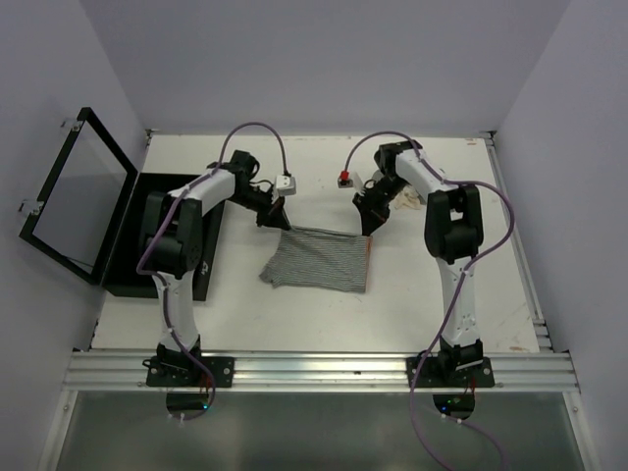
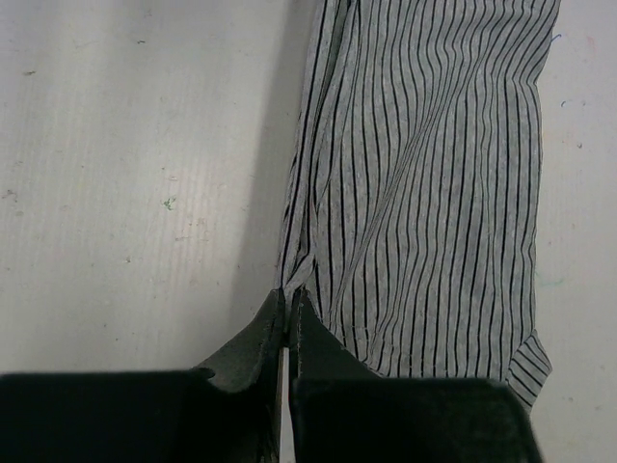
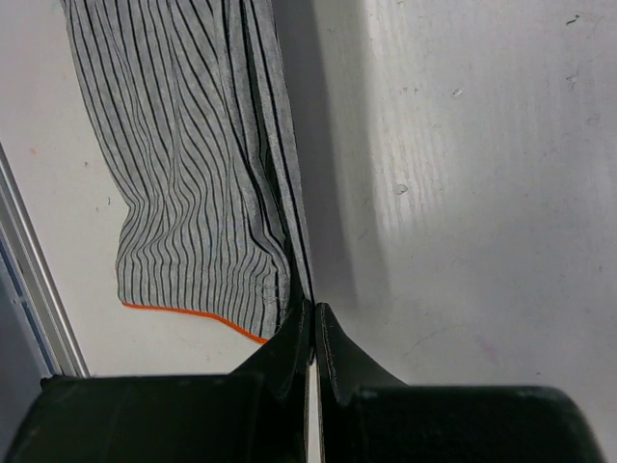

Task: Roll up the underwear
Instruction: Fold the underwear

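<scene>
One piece of underwear [image 1: 319,260], heather grey with thin dark stripes and an orange trim on its right edge, lies spread near the table's middle. My left gripper [image 1: 280,218] is shut on its far left corner, and in the left wrist view the striped cloth [image 2: 424,193] hangs from the pinched fingertips [image 2: 287,301]. My right gripper [image 1: 367,232] is shut on the far right corner. The right wrist view has the cloth [image 3: 193,174] running away from the closed tips [image 3: 313,307], with the orange hem [image 3: 183,313] below.
A flat black box [image 1: 132,240] with its hinged lid [image 1: 74,196] standing open sits at the table's left. A small pale cloth heap [image 1: 407,199] lies behind the right arm. The metal rail [image 1: 314,368] runs along the near edge.
</scene>
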Motion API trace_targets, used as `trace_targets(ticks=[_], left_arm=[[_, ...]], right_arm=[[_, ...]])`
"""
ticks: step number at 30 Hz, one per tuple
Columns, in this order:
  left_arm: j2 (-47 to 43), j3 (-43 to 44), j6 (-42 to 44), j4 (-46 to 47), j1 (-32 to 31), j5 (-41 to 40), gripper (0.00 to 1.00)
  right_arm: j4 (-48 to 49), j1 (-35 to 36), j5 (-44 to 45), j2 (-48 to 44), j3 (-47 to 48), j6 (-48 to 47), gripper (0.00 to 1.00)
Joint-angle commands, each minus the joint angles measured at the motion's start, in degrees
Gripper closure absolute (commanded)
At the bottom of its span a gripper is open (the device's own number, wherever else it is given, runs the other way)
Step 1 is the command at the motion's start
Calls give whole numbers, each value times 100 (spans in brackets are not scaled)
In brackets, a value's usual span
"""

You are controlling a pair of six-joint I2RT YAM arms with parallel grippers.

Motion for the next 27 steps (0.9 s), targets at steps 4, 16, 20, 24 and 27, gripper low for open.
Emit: trace_targets(ticks=[4,16,20,24,27], left_arm=[[-449,-159,201,555,-21,-149,100],[-379,-291,16,783,-48,-237,100],[-168,-212,-107,783,-39,-272,100],[-36,-159,-169,792,-48,-272,100],[-10,-150,-151,827,-48,-299,100]], right_arm=[[-109,-5,221,-212,510,-67,100],[-48,84,168,-151,387,12,100],[-206,66,124,288,686,196,93],[-645,-48,-236,990,1265,503,69],[-830,-188,-508,1325,1670,862,50]])
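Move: The striped underwear lies partly flat, with its far edge still slightly raised and pinched in both hands. Its middle is about 7 cm back and 7 cm right of the left hand, 3 cm lower; from the right hand, it is some 6 cm back, 11 cm left and 3 cm lower. The other clothes lie roughly 12 cm ahead and 12 cm right of the right hand. The black box's middle is about 27 cm left and 1 cm back of the left hand. The underwear's far right corner is first drawn about 1.5 cm forward and slightly up in the right hand's pinch. After a short pause the fingers open and let go of the corner, and the right hand goes down some 3.5 cm and forward over 2 cm, drifting left, to just past the edge. The left hand keeps its pinch, rising slightly, then sinking to end about 1.5 cm lower. ##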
